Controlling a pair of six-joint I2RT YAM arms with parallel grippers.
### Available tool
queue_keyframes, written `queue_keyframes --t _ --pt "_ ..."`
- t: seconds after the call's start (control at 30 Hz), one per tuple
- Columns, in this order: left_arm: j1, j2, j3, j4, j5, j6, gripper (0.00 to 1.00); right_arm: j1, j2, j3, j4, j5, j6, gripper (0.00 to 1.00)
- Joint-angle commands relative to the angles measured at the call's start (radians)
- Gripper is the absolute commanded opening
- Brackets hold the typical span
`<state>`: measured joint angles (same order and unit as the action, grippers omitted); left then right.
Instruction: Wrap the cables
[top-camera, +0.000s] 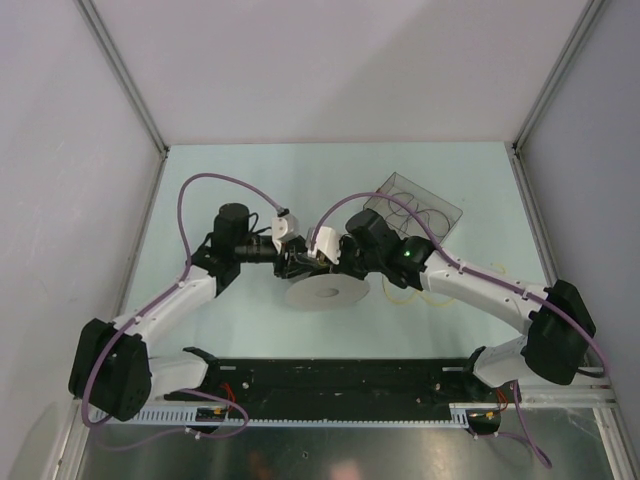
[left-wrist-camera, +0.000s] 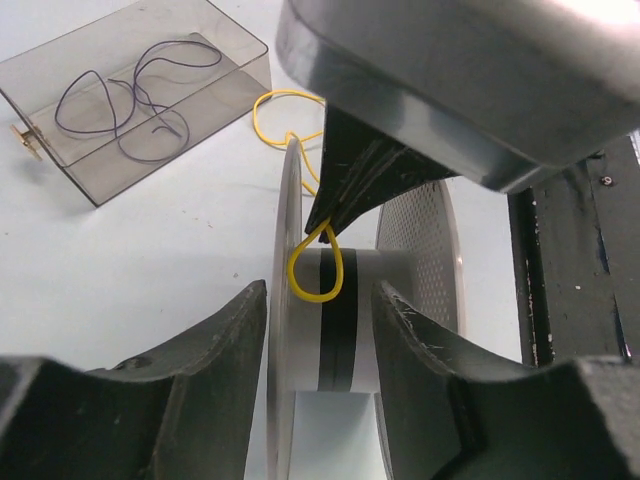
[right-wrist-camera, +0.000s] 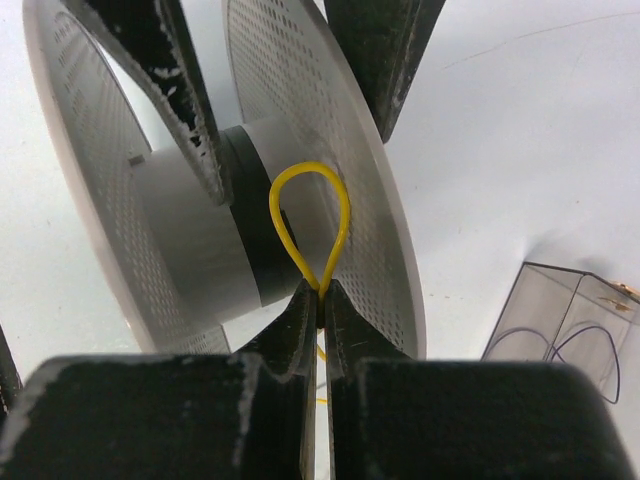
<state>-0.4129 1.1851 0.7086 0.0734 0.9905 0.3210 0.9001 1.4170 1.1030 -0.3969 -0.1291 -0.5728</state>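
Observation:
A white spool (top-camera: 327, 292) with perforated flanges and a grey hub (left-wrist-camera: 360, 320) lies between both arms. A loop of the thin yellow cable (right-wrist-camera: 310, 166) stands against the hub, pinched at its base by my right gripper (right-wrist-camera: 322, 290), which is shut on it between the flanges. In the left wrist view the same loop (left-wrist-camera: 315, 298) hangs from the right gripper's black tips (left-wrist-camera: 328, 215). My left gripper (left-wrist-camera: 320, 290) is half closed across one flange, one finger outside it and the other against the hub. More yellow cable (left-wrist-camera: 262, 112) trails over the table to the right of the spool.
A clear plastic box (top-camera: 440, 205) stands at the back right, just behind the right arm; it holds a thin purple wire (left-wrist-camera: 110, 110). A black rail (top-camera: 330, 380) runs along the near edge between the arm bases. Grey walls close in both sides.

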Motion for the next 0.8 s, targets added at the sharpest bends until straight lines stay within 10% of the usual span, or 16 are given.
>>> queue_keyframes --t 0.0,0.37,0.77 --pt "-0.019 0.013 -0.003 0.055 0.018 -0.019 0.52 0.000 0.009 0.020 0.057 0.004 0.035 0.00" --pt "-0.039 0.078 -0.013 0.139 -0.034 -0.048 0.46 -0.001 0.012 0.005 0.087 -0.021 0.064 0.00" --pt "-0.059 0.095 -0.014 0.149 -0.030 -0.043 0.18 -0.021 0.036 0.002 0.123 -0.032 0.086 0.00"
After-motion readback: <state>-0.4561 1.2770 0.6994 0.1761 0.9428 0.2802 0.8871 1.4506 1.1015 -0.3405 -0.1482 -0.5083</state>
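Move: The yellow cable loop, pinched in the right gripper, hangs about 3 cm to the right of the left hand point and 1 cm below it; from the right hand it lies some 2 cm left and 1 cm down. The spool's middle is roughly 3 cm back, 4 cm right and 7 cm below the left hand, its far flange only about 1 cm ahead, 3 cm right and 6 cm down. The clear box stands some 20 cm right, 14 cm ahead and 14 cm down. Bring the half-open left gripper down and right about 2 cm each way, easing slightly forward, one finger kept on each side of the spool's far flange, and close to about half the gap so the yellow loop is caught against the flange's inner face. Keep the right grip shut on the cable and feed it about 1 cm left and a little forward towards the left fingers, dipping slightly at the end. ##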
